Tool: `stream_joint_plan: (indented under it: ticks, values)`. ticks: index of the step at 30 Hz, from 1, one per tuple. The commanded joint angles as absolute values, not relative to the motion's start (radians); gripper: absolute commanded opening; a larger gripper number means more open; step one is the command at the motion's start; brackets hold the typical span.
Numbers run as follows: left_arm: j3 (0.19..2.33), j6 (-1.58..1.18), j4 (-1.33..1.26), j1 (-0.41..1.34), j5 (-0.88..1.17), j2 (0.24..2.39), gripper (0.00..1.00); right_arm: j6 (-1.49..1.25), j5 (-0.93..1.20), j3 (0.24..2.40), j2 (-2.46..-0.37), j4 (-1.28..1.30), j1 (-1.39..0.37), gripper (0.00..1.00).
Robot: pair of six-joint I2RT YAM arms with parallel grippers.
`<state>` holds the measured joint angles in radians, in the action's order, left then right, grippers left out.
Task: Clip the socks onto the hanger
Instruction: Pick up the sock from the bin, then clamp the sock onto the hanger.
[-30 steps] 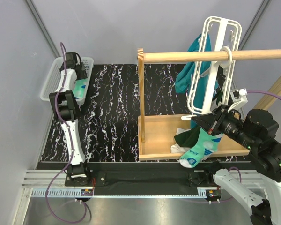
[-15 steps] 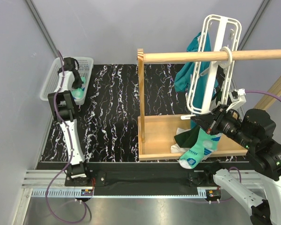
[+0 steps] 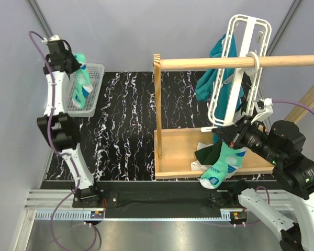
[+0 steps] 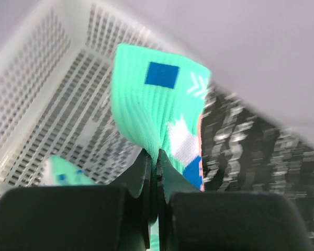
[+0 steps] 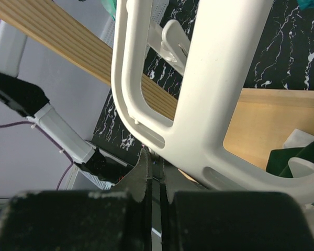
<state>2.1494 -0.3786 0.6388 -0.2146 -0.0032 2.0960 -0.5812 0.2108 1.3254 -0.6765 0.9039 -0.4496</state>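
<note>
My left gripper [image 3: 75,64] is raised above the white basket [image 3: 98,69] and is shut on a mint-green sock [image 3: 81,82] that hangs from it. In the left wrist view the jaws [image 4: 156,154] pinch the sock [image 4: 154,99] at a fold, and a second sock [image 4: 63,172] lies in the basket [image 4: 52,89]. The white hanger [image 3: 247,19] hangs tilted from the wooden rod [image 3: 199,63]. Another sock [image 3: 222,164] hangs at its lower end. My right gripper [image 3: 226,134] is shut at the hanger's lower rim [image 5: 225,78], its tips [image 5: 152,151] against the edge.
A dark teal garment [image 3: 212,78] hangs on the rod behind the hanger. The rod's wooden stand has a tray base [image 3: 180,151] with a dark green cloth [image 3: 205,155] and a white cloth in it. A black marbled mat [image 3: 125,115] covers the table.
My left arm has risen out of the basket and lifted a sock clear of it. My right gripper has stayed at the hanger's lower rim.
</note>
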Motion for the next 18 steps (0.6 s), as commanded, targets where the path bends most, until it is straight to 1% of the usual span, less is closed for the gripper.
stream_joint_plan:
  ticks: [1, 5, 6, 7, 9, 10, 12, 13, 14, 16, 17, 18]
  values:
    - [2.086, -0.448, 0.557, -0.218, 0.076, 1.923, 0.00, -0.580, 0.221, 1.305, -0.693, 0.865, -0.449, 0.00]
    - [1.933, -0.497, 0.450, -0.216, 0.159, 1.754, 0.00, -0.581, 0.227, 1.298, -0.699, 0.850, -0.451, 0.00]
    - [1.849, -0.506, 0.428, -0.216, 0.184, 1.717, 0.00, -0.581, 0.229, 1.295, -0.699, 0.845, -0.449, 0.00]
    - [1.809, -0.512, 0.410, -0.210, 0.219, 1.639, 0.00, -0.580, 0.230, 1.292, -0.699, 0.844, -0.449, 0.00]
    - [1.723, -0.522, 0.365, -0.206, 0.242, 1.562, 0.00, -0.578, 0.233, 1.292, -0.704, 0.838, -0.449, 0.00]
    - [1.627, -0.525, 0.327, -0.203, 0.289, 1.467, 0.00, -0.578, 0.236, 1.290, -0.706, 0.835, -0.451, 0.00]
    - [1.521, -0.551, 0.272, -0.199, 0.362, 1.355, 0.00, -0.577, 0.244, 1.290, -0.707, 0.831, -0.449, 0.00]
    - [1.418, -0.560, 0.250, -0.192, 0.374, 1.301, 0.00, -0.577, 0.247, 1.290, -0.709, 0.827, -0.451, 0.00]
    - [1.379, -0.569, 0.236, -0.186, 0.385, 1.190, 0.00, -0.575, 0.252, 1.290, -0.710, 0.824, -0.449, 0.00]
    - [1.265, -0.574, 0.248, -0.150, 0.420, 1.085, 0.00, -0.577, 0.258, 1.292, -0.713, 0.821, -0.451, 0.00]
    - [1.231, -0.577, 0.258, -0.138, 0.434, 0.978, 0.00, -0.575, 0.262, 1.292, -0.713, 0.818, -0.449, 0.00]
    - [1.200, -0.577, 0.262, -0.108, 0.468, 0.933, 0.00, -0.577, 0.268, 1.293, -0.712, 0.818, -0.451, 0.00]
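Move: The left hand already has the sock pinched above the bin, whose middle lies level with it, about 6 cm left and 21 cm below. The hanger's near end, where the sock is headed, lies roughly 40 cm back, 63 cm right and 13 cm up. On the way, the rack's left post stands some 36 cm back and 42 cm right. From the right hand, the hanger's near end is about 3 cm ahead, straight in front and slightly higher. Sock still pinched in its shut fingers, the left hand carries it away from the bin towards the hanger: a quick climb of some 11 cm first, then a level sweep, gathering speed, mainly back (about 20 cm in all) and to the right. The wrist tips its fingers up towards level and swings clockwise. The right hand stays put, keeping its hold at the hanger's near end. ##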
